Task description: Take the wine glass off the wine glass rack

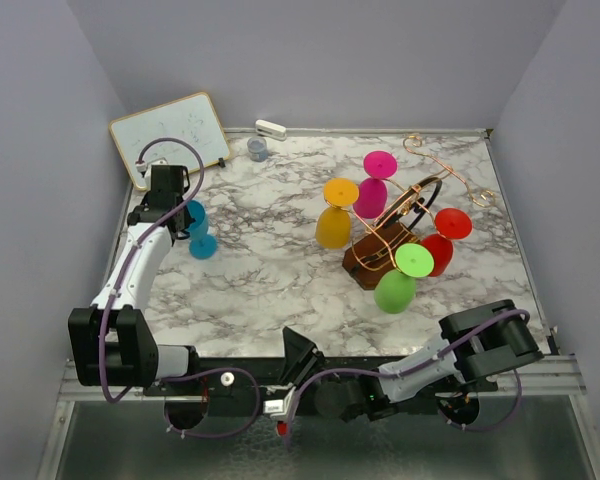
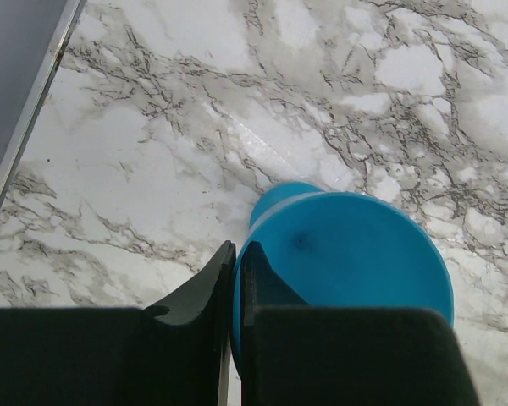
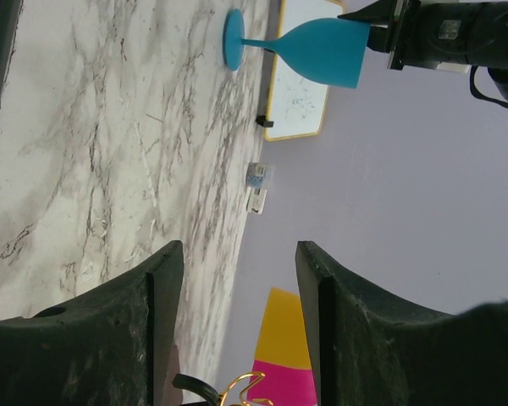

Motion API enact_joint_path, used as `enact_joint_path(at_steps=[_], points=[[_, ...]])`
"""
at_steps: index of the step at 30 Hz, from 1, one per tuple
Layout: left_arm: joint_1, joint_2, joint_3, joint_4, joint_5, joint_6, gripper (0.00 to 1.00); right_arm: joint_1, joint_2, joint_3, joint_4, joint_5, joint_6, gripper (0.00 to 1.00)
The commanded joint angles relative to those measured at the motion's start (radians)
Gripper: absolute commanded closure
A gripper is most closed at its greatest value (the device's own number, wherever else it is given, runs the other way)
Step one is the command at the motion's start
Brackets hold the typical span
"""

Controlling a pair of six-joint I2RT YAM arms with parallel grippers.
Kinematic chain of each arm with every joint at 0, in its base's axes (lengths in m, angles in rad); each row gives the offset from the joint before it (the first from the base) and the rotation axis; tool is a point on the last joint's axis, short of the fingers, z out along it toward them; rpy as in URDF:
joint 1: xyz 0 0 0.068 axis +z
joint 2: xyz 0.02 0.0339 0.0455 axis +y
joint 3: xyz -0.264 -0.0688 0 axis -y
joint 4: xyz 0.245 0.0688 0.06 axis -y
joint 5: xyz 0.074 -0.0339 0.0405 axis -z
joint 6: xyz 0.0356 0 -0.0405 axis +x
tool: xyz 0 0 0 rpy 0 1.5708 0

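Observation:
The blue wine glass (image 1: 197, 230) stands apart from the rack at the table's left, its foot (image 3: 234, 38) down at the marble. My left gripper (image 2: 234, 247) is shut on the rim of its bowl (image 2: 347, 254), with the blue wall pinched between the fingers. The copper wire wine glass rack (image 1: 420, 195) with its wooden base (image 1: 365, 262) sits right of centre. It carries yellow (image 1: 333, 226), magenta (image 1: 372, 196), red (image 1: 442, 246) and green (image 1: 397, 287) glasses. My right gripper (image 3: 239, 247) is open and empty near the front edge (image 1: 298, 352), facing the rack's wire (image 3: 245, 389).
A whiteboard (image 1: 170, 135) leans at the back left. A small grey-blue cup (image 1: 257, 149) and a white eraser (image 1: 271, 129) sit by the back wall. Purple walls close in the table on three sides. A metal rail runs along the left edge (image 2: 34, 110).

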Motion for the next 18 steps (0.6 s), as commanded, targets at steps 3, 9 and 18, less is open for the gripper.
enact_joint_path(at_steps=[3, 9, 18], points=[[0.011, -0.022, -0.026, 0.045, -0.019, -0.009, 0.76, 0.008, -0.035, 0.025, -0.055, 0.003, 0.083, 0.45], [0.011, -0.119, -0.033, 0.025, 0.051, -0.017, 0.30, 0.008, -0.027, 0.046, -0.106, -0.001, 0.130, 0.45], [0.011, -0.462, -0.095, 0.046, 0.099, -0.012, 0.22, 0.008, -0.022, 0.146, -0.184, -0.041, 0.177, 0.44]])
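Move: The left gripper still has the blue wine glass by the left side of its rim; the glass's middle lies about 3 cm ahead, 3 cm to the right and 8 cm below. The whiteboard leans some 28 cm ahead and 6 cm left, and the small clear cup stands about 28 cm ahead and 14 cm right. From the idle right gripper, the glass is roughly 29 cm ahead, 25 cm left and 4 cm lower. Open the left gripper wide while holding it nearly in place, so that its fingers let go of the wine glass's rim. Then lift it with growing speed, about 7 cm straight up and some 3 cm back towards the base, clear of the glass, tipping the fingertips up about 15 degrees as it leaves. ##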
